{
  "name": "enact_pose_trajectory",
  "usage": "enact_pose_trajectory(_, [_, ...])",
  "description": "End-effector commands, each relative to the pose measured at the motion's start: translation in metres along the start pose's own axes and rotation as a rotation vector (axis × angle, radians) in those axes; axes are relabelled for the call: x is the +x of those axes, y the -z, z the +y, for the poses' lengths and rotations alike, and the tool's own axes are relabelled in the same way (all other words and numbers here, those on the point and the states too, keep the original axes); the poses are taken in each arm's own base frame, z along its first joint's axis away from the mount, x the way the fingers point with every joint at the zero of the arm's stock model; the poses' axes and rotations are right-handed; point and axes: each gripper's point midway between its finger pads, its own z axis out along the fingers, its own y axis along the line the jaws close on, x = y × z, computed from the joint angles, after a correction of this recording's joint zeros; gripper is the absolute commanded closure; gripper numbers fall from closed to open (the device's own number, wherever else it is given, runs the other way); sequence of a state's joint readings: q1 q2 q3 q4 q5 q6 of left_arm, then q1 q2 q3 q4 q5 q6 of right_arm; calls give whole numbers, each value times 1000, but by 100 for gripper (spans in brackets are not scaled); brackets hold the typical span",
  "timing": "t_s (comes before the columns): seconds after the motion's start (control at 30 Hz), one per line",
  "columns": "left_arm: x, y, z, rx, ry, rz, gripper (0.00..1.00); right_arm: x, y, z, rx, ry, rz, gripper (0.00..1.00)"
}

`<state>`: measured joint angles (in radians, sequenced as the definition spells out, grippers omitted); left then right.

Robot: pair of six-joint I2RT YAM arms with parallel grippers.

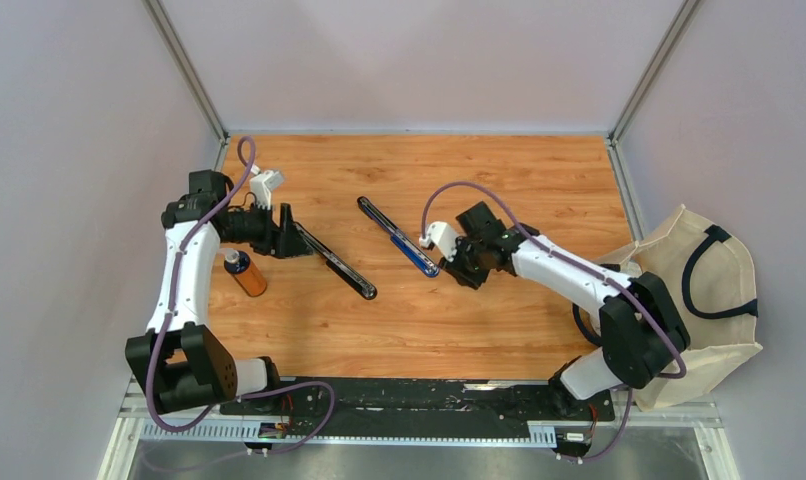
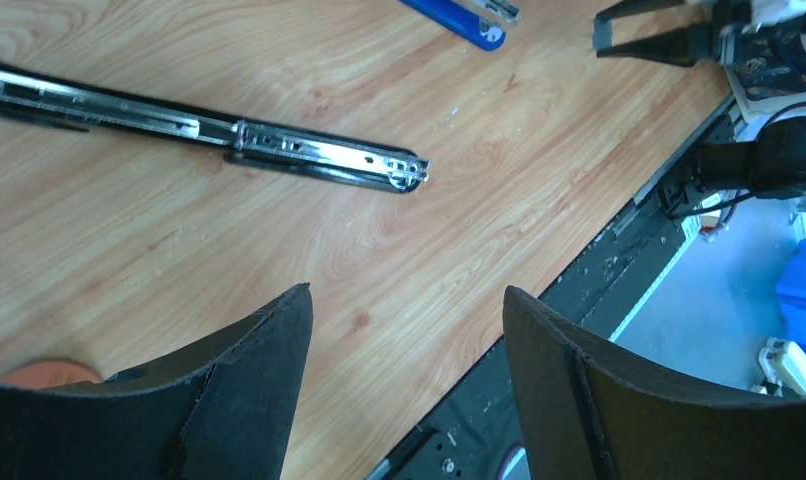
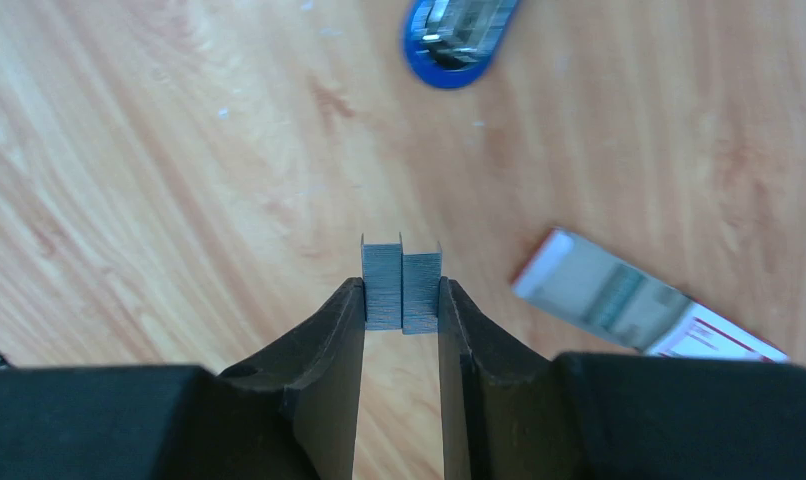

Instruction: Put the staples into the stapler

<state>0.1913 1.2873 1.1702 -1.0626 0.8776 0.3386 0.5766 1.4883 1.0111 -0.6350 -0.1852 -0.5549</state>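
My right gripper (image 3: 401, 290) is shut on the staples (image 3: 384, 280), two short grey strips standing side by side between its fingers, above the wood. Just ahead of them lies the rounded blue end of a blue stapler (image 3: 457, 40), which runs diagonally at mid-table (image 1: 404, 243). The small white staple box with a red label (image 3: 639, 300) lies to the right of the fingers. A long black stapler (image 1: 341, 268) with its bright metal channel showing (image 2: 319, 155) lies left of the blue one. My left gripper (image 1: 293, 240) stands open (image 2: 404, 295) at its far end, holding nothing.
An orange bottle with a white cap (image 1: 246, 273) lies just under the left arm. A beige cloth bag with black handles (image 1: 704, 290) hangs off the right table edge. A black rail (image 1: 419, 398) runs along the near edge.
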Motion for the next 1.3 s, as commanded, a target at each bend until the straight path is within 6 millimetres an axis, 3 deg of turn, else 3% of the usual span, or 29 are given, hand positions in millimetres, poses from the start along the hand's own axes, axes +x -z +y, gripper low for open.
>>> enact_pose_trajectory(0.0, [-6,24,-3,-29,-48,-22,22,8,-15,29,-33,22,46,69])
enact_pose_trajectory(0.23, [17,31,-4,-85,-85,-16,22,24,-44,49,-80,60,137,68])
enact_pose_trajectory(0.37, [21,29,-3,-92,-99,-21,22,35,-54,55,-94,83,191,59])
enact_pose_trajectory(0.53, [23,28,0,-95,-97,-16,22,32,-46,50,-69,118,177,41])
enact_pose_trajectory(0.67, [24,25,2,-96,-95,-16,22,25,-30,45,-54,147,125,33])
enact_pose_trajectory(0.83, [26,24,4,-96,-86,-9,22,40,-22,41,-72,172,147,30])
enact_pose_trajectory(1.03, [26,23,4,-95,-87,-13,22,55,-31,31,-34,184,204,30])
enact_pose_trajectory(1.27, [26,22,5,-92,-82,-15,22,53,-43,18,30,158,215,30])
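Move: The right hand holds two staple strips about 7 cm above the table. The bare spot they go to lies some 5 cm back and 1 cm left of it. The opened blue stapler's middle is about 8 cm ahead and 12 cm left. The staple box's is roughly 6 cm ahead and 7 cm right, both some 6 cm below. From the left hand the bare spot is about 28 cm right, 4 cm back and 20 cm down. Down about 6 cm and back towards its base, drifting slightly left, the right hand brings the staple strips to the bare wood and opens wide to let go. It then lifts a centimetre or so, shifts about 3.5 cm right and sinks again, rolling its left side down some 10 degrees. The left hand, empty and open, backs off about 3 cm and 2 cm left. ##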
